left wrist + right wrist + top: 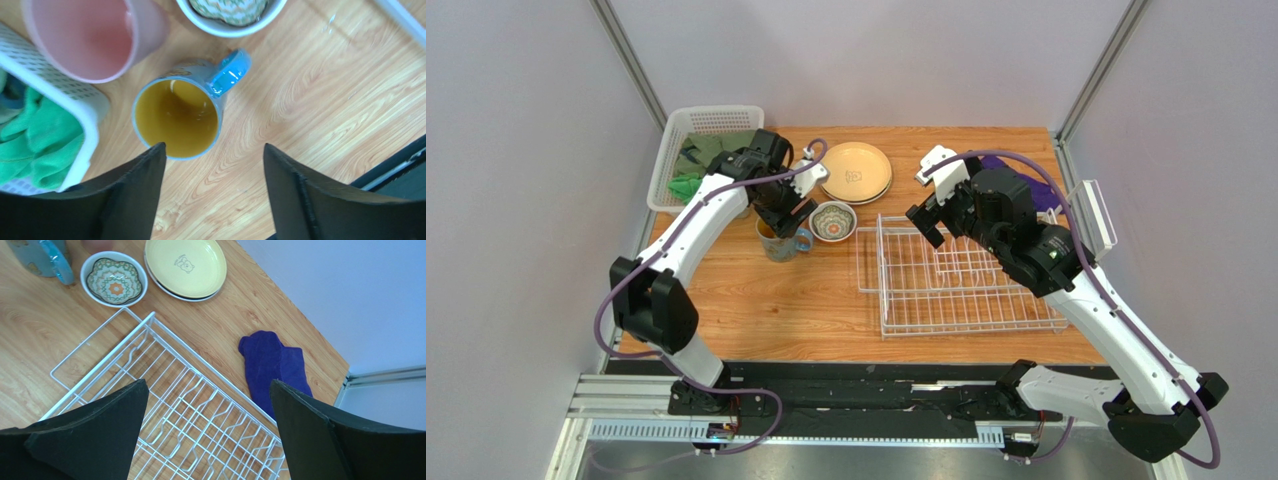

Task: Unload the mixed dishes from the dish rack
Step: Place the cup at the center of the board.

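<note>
The white wire dish rack (971, 330) lies on the wooden table with no dishes in it. Left of it stand the cream-tan plates (856, 172), stacked, a patterned bowl (833, 221) and the blue-handled mug (778, 242). My left gripper (788, 215) hovers over the mug. In the left wrist view the mug (177, 117) stands upright, yellow inside, and my left gripper (214, 146) is open with one fingertip over its rim and nothing held. The pink cup (90, 35) and the bowl (230, 20) stand next to it. My right gripper (208, 382) hangs open above the rack (200, 358).
A white mesh basket (688, 122) holding green cloth (30, 140) sits at the table's back left, close to the pink cup. A purple cloth (272, 365) lies behind the rack at the back right. Grey walls enclose the table on three sides.
</note>
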`<act>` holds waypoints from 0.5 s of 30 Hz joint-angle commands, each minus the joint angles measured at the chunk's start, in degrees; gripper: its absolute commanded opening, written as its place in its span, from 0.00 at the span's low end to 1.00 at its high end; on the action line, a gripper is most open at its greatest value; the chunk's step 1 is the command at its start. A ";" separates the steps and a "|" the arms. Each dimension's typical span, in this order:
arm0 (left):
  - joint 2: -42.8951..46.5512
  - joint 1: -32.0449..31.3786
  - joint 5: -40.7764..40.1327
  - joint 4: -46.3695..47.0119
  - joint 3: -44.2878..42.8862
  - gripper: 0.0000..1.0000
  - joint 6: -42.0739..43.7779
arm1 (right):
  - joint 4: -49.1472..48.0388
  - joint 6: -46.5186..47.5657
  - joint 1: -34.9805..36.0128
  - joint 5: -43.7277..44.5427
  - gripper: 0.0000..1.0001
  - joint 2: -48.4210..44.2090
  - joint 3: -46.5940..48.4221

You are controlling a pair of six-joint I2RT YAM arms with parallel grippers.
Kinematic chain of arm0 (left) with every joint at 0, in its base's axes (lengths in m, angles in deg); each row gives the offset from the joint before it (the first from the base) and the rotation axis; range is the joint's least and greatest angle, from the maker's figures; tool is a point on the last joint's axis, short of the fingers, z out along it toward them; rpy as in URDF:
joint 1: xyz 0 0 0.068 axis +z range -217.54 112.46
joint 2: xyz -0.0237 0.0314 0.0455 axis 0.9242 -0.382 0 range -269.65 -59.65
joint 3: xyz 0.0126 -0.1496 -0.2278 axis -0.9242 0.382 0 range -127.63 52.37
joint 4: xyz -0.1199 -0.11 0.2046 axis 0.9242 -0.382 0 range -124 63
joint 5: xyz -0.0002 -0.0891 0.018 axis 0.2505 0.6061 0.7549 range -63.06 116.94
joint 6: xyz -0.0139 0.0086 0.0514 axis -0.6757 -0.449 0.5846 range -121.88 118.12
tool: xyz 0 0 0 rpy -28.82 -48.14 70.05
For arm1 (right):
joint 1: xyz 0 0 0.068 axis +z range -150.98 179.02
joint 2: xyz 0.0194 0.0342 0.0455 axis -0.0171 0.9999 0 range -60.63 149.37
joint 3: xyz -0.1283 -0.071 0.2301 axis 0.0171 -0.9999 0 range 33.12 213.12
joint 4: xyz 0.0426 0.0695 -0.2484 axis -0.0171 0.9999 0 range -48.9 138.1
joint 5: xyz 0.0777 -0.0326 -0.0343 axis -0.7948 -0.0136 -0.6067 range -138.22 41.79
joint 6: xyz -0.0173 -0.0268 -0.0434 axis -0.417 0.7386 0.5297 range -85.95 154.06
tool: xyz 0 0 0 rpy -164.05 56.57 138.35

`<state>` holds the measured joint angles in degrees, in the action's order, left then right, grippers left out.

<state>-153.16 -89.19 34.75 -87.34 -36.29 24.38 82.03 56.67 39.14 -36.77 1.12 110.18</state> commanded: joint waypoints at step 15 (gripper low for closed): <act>17.13 11.98 -2.71 38.40 10.43 0.96 -15.00 | -14.47 -13.64 -17.61 4.30 1.00 0.38 2.13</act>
<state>-138.83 -79.31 35.71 -63.84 -29.82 14.98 72.11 48.82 25.83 -30.89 0.05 110.02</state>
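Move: The just-placed blue cup stands about 5 cm to the left of the left hand, 2 cm ahead and some 10 cm below. The pink cup is roughly 8 cm beyond it and the patterned bowl 10 cm to its right and 5 cm farther out; the basket lies about 20 cm ahead and 20 cm left of the hand. From the right hand the blue cup is about 27 cm left, 5 cm ahead and 26 cm down; the rack's middle is 11 cm to that hand's right, level with it. The blue cup, already released, is left behind as the open left hand backs off it: up about 10 cm, with forward and then leftward travel towards the basket, its jaws widening further and its fingers tipping up some 30 degrees from their downward point. Meanwhile the empty, open right hand swings right about 7 cm, also forward and up, turning clockwise above the rack. ##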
